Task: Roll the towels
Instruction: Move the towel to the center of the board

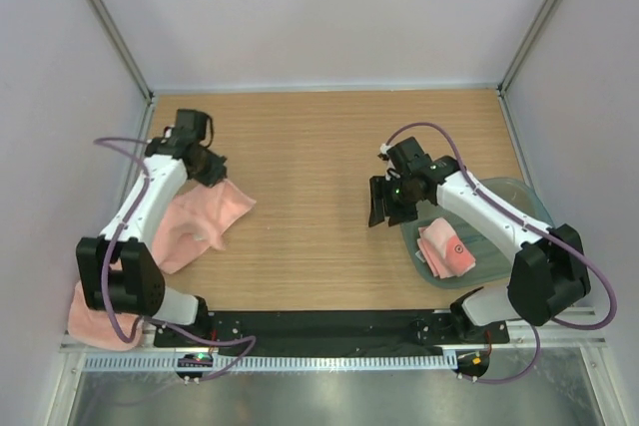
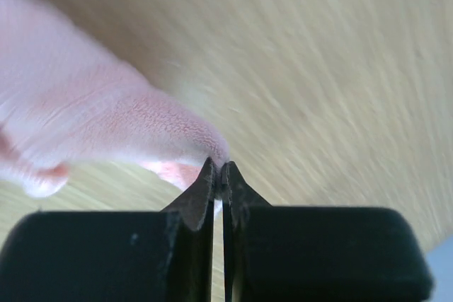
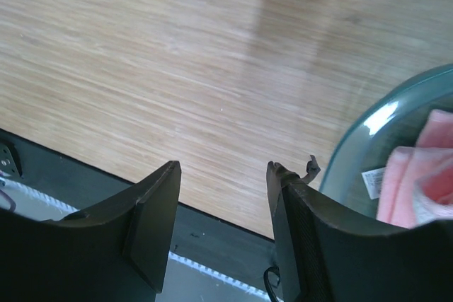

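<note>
A salmon-pink towel (image 1: 200,218) lies loosely spread at the table's left side. My left gripper (image 1: 214,174) is at its far corner, shut on that corner. In the left wrist view the closed gripper (image 2: 219,167) pinches the tip of the towel (image 2: 106,118), which is lifted off the wood. A second folded pink towel (image 1: 446,249) with a white label (image 3: 374,183) lies in the tub; it shows pink (image 3: 417,185) in the right wrist view. My right gripper (image 1: 384,204) hangs open over bare wood left of the tub, its fingers (image 3: 223,175) holding nothing.
The translucent grey-green tub (image 1: 519,197) sits at the right, its rim (image 3: 354,143) just right of my right fingers. More pink cloth (image 1: 88,321) is bunched by the left arm's base. White walls enclose the table; a black strip (image 1: 329,324) runs along the near edge.
</note>
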{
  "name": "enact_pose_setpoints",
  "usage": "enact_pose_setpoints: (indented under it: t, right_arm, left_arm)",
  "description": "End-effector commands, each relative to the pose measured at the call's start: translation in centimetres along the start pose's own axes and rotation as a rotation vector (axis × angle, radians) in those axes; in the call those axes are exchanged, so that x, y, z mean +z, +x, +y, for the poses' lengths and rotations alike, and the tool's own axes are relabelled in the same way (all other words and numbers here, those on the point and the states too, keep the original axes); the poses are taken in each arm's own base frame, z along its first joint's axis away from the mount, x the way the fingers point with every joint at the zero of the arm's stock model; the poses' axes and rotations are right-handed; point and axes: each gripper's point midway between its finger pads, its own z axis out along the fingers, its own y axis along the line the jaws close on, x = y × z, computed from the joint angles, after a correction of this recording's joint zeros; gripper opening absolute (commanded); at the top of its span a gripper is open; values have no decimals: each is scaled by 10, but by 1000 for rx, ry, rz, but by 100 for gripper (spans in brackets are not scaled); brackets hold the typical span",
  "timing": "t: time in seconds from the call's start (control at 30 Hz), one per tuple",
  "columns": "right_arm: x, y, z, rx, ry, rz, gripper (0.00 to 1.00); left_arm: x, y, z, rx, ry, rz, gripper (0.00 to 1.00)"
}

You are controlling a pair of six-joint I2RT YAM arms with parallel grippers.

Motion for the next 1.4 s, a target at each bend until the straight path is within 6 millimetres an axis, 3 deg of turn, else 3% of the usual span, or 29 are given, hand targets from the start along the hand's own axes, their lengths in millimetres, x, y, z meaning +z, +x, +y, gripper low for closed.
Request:
enact_pose_setpoints:
  t: [0.0, 0.03, 0.07, 0.1, 0.13, 0.17, 0.23, 0.3, 0.37, 0.4, 0.43, 0.53, 0.6, 0.63, 0.67, 0.7, 0.77, 0.8, 0.83, 0.87, 1.03, 1.2, 1.37]
  right_arm:
    - [-30, -27, -4, -33, 35, -97, 58]
    - [-34, -31, -7, -31, 54, -111, 58]
    - [-39, -35, -8, -27, 62, -127, 59]
    - [-41, -39, -11, -19, 72, -141, 59]
    - [-45, -45, -18, 1, 92, -157, 59]
    - [-49, -51, -18, 8, 92, -174, 60]
    - [-53, -58, -19, 23, 87, -193, 62]
    - [-58, -60, -5, 14, 20, -198, 62]
    - [-57, -57, 21, 2, -128, -185, 64]
    - [-56, -56, 29, 8, -183, -185, 64]
    - [-55, -54, 39, 5, -241, -189, 65]
    - [-35, -50, 67, 18, -357, -164, 64]
    - [-22, -45, 93, -22, -390, -144, 64]
    - [-3, -43, 99, -27, -375, -104, 64]
    - [1, -47, 109, -40, -369, -102, 64]
    - [11, -39, 123, -57, -370, -66, 64]
    - [35, -44, 137, -54, -368, -37, 64]
    - [42, -43, 145, -45, -370, -22, 64]
    - [49, -46, 148, -44, -362, -24, 64]
    - [51, -53, 155, -48, -361, -34, 64]
    - [92, -59, 167, -26, -319, 10, 64]
    - [118, -67, 178, -18, -318, 34, 64]
    - [146, -58, 184, -21, -296, 81, 63]
  left_arm:
    - [-13, 6, -77, -100, 120, -67, 0]
    - [-19, 25, -100, -64, 163, -47, 0]
    - [-7, 36, -111, -54, 150, -28, 0]
    - [-6, 41, -126, -60, 168, -29, 0]
    - [-20, 42, -155, -58, 233, -32, 0]
    - [-10, 60, -167, -28, 227, -9, 0]
    - [-23, 64, -205, 2, 325, -15, 7]
    - [-20, 78, -224, 58, 361, 44, 27]
    - [-25, 83, -228, 128, 383, 69, 44]
    - [-31, 81, -227, 143, 393, 60, 60]
    - [-33, 81, -224, 165, 397, 59, 68]
    - [-45, 71, -204, 267, 391, 11, 87]
    - [-45, 62, -175, 326, 316, -32, 100]
    - [-63, 48, -165, 318, 324, -75, 100]
    - [-63, 38, -149, 343, 280, -110, 100]
    - [-62, 35, -133, 344, 257, -120, 100]
    - [-79, 10, -107, 299, 265, -152, 100]
    - [-81, 10, -99, 306, 282, -122, 100]
    - [-71, 0, -75, 276, 235, -114, 100]
    - [-84, -6, -65, 264, 259, -130, 100]
    - [-96, -10, -4, 350, 168, -175, 100]
    - [-113, -13, 29, 398, 134, -254, 100]
    - [-110, -12, 44, 415, 110, -257, 100]
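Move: The left hand pinches a towel corner roughly 12 cm above the board. The board centre is about 25 cm to its right, 5 cm back and 12 cm down; the towel pile lies some 23 cm left and 29 cm back. From the right hand, open and empty, that held corner is roughly 37 cm left, 9 cm ahead and 3 cm up, while the rolled towel lies about 14 cm right, 9 cm back and 7 cm below. Still pinching the towel corner, the left hand sweeps some 20 cm right and 11 cm forward, rising slightly, then opens fully to let go and draws back left, rearward and up. Meanwhile the right hand lifts briefly forward, swings left about 21 cm overall and sinks over the towel's near right corner, fingers staying part open, left side tilting up; no contact is visible. ##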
